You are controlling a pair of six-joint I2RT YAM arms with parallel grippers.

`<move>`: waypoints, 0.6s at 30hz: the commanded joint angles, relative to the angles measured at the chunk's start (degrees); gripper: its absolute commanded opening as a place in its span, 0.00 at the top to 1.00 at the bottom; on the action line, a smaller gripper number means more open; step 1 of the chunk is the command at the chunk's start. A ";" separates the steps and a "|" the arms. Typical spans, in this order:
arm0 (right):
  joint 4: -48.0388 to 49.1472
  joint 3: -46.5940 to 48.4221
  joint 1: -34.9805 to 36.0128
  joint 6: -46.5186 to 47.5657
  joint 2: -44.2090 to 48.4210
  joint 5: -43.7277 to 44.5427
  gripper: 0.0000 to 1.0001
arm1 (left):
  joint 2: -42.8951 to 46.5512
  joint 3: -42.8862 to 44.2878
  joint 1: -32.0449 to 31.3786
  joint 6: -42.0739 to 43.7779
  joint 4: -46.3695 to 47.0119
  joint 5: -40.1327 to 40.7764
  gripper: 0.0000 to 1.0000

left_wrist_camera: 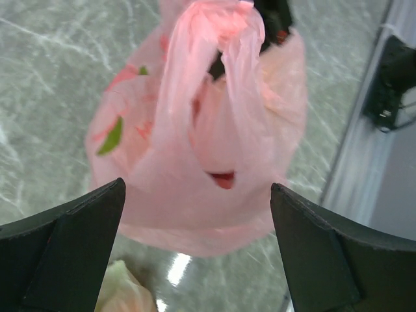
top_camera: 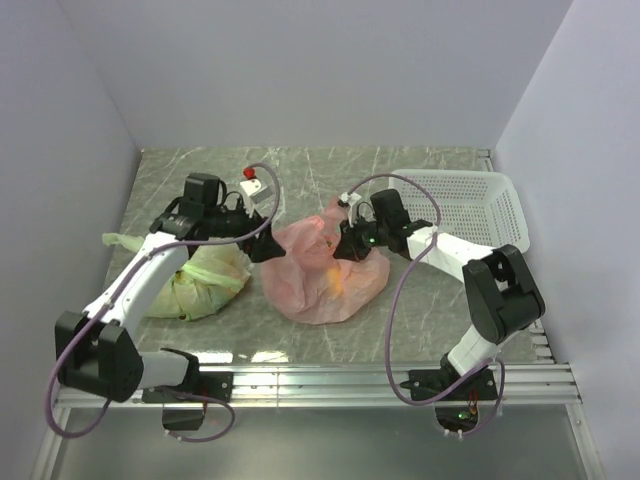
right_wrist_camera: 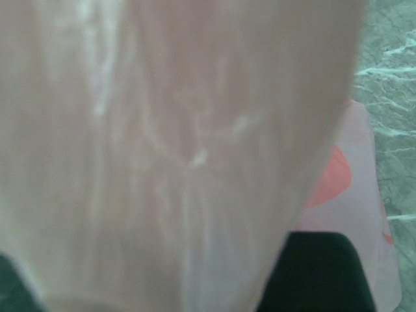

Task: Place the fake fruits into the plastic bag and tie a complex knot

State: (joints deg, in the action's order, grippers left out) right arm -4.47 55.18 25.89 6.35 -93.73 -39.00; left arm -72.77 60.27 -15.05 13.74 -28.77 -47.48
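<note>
The salmon-pink plastic bag (top_camera: pixel 325 280) lies on the table's middle, with fake fruits showing faintly through it as an orange patch (top_camera: pixel 336 281) and a red one (left_wrist_camera: pixel 224 179). Its handles rise into a twisted bunch (left_wrist_camera: pixel 218 16); I cannot tell if this is a tied knot. My right gripper (top_camera: pixel 347 243) is shut on that bunch, and pink film fills the right wrist view beside one dark finger (right_wrist_camera: pixel 318 273). My left gripper (left_wrist_camera: pixel 198 188) stands wide open just left of the bag (left_wrist_camera: pixel 195 149), holding nothing.
A pale green tied bag (top_camera: pixel 200 282) lies under the left arm. A white slotted basket (top_camera: pixel 470 205) stands at the back right. A small red thing shows by the left gripper's white camera. Walls close in the sides and back.
</note>
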 commanded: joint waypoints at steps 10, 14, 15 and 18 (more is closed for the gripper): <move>-4.58 4.59 2.32 7.01 0.22 4.11 1.00 | -11.16 11.09 -4.90 4.72 -0.04 7.23 0.01; -4.85 4.76 2.67 7.01 0.30 4.46 1.00 | -15.54 13.47 -5.69 3.24 -3.48 1.98 0.01; -4.76 4.76 2.67 6.92 0.39 4.55 1.00 | -15.99 13.56 -5.69 2.79 -3.39 0.30 0.01; -5.46 5.29 2.76 6.31 0.22 5.52 1.00 | -16.18 13.29 -5.69 0.95 -2.00 -5.14 0.01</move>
State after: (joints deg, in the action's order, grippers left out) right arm -8.93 57.87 28.21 11.90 -93.76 -34.85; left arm -88.79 72.23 -20.45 16.40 -30.20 -45.34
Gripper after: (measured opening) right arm 0.044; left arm 0.994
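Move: The plastic bag's loose pink neck lies about 8 cm to the left hand's right, 3 cm ahead and some 8 cm below. From that hand, the bag's filled body is 13 cm right, 9 cm back and 15 cm down; the green bag is 15 cm left, 8 cm back and equally low. From the right hand, already pinching the film, the loose neck lies about 10 cm left, 3 cm ahead, level in height. The wide-open left gripper advances about 4 cm forward and right, dipping slightly, towards the neck the right keeps pinched. ##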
